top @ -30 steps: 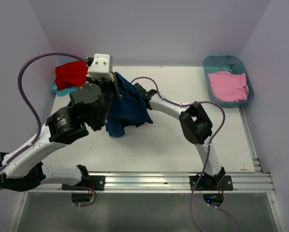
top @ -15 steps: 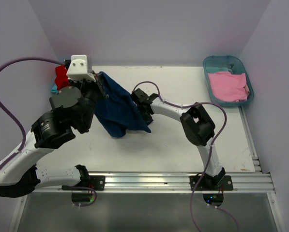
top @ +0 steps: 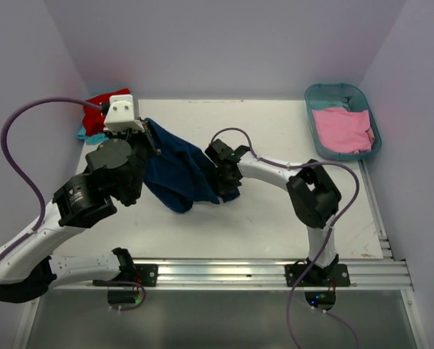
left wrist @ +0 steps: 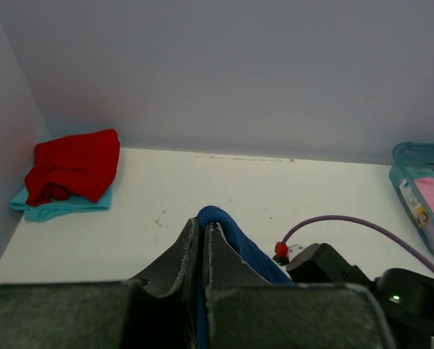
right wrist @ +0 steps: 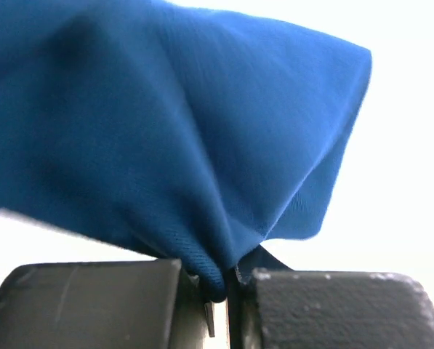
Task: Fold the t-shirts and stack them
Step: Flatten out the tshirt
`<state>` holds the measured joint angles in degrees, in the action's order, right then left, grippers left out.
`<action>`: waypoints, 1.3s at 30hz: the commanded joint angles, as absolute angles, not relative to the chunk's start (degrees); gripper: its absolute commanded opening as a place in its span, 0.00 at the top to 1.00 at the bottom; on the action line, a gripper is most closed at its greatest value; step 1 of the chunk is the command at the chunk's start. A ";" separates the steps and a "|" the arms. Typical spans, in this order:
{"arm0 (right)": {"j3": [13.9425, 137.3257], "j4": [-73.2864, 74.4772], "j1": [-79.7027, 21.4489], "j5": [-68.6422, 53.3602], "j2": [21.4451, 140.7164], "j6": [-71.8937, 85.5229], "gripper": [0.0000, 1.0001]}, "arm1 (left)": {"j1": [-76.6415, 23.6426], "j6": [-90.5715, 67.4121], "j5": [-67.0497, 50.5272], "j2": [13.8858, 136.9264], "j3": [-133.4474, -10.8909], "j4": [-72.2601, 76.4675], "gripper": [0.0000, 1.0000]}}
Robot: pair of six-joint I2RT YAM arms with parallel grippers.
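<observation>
A navy blue t-shirt (top: 180,171) hangs bunched between both arms over the middle-left of the table. My left gripper (top: 145,127) is shut on its upper edge; the left wrist view shows a blue fold (left wrist: 215,218) pinched at the fingertips. My right gripper (top: 218,178) is shut on the shirt's right side, with blue cloth (right wrist: 202,145) filling the right wrist view and squeezed between the pads. A red t-shirt (top: 97,116) lies on a teal t-shirt (top: 84,135) in the far left corner. A pink t-shirt (top: 342,129) lies in the tub.
A teal plastic oval tub (top: 326,93) stands at the far right corner. Purple cables loop from both arms, one (top: 20,145) out over the left edge. White walls close the table at the back and sides. A metal rail (top: 224,273) runs along the near edge.
The right gripper has shut on the navy shirt's right side. The left arm swung left and then dropped slightly, dragging the shirt leftward; the right arm moved right and slightly toward the near edge.
</observation>
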<state>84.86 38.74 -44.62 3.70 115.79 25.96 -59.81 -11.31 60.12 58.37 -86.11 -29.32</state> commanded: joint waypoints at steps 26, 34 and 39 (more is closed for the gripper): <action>85.17 61.70 -38.33 23.65 78.13 23.38 1.00 | -52.21 -53.64 55.22 45.88 -42.74 -34.31 0.77; 83.15 57.48 -33.23 18.37 81.12 21.45 1.00 | -53.17 -25.60 28.41 55.88 -41.39 -13.54 0.00; 83.76 56.25 -31.82 16.09 83.67 21.36 1.00 | -61.93 -14.77 20.84 69.04 -50.70 -17.99 0.01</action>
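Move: The left fingers hold one end of the blue t-shirt high up, with the bare table it comes down to almost straight below, some 45 cm; the folded red t-shirt lies about 30 cm ahead of that hand, 19 cm left and 43 cm below. The right fingers grip the other end just above the table; the blue t-shirt's middle hangs about 10 cm left of them, 3 cm back and 20 cm up, and the basket is about 23 cm ahead and 38 cm right. The right hand keeps its pinch on the blue t-shirt and hauls it up about 20 cm and some 16 cm to its right, fingers swinging forward, then eases down about 5 cm. The left hand brings its end down about 25 cm, drifting left, opens wide to let go, then swings right some 15 cm, still sinking and tipping its fingers down some 30 degrees over the cloth. ##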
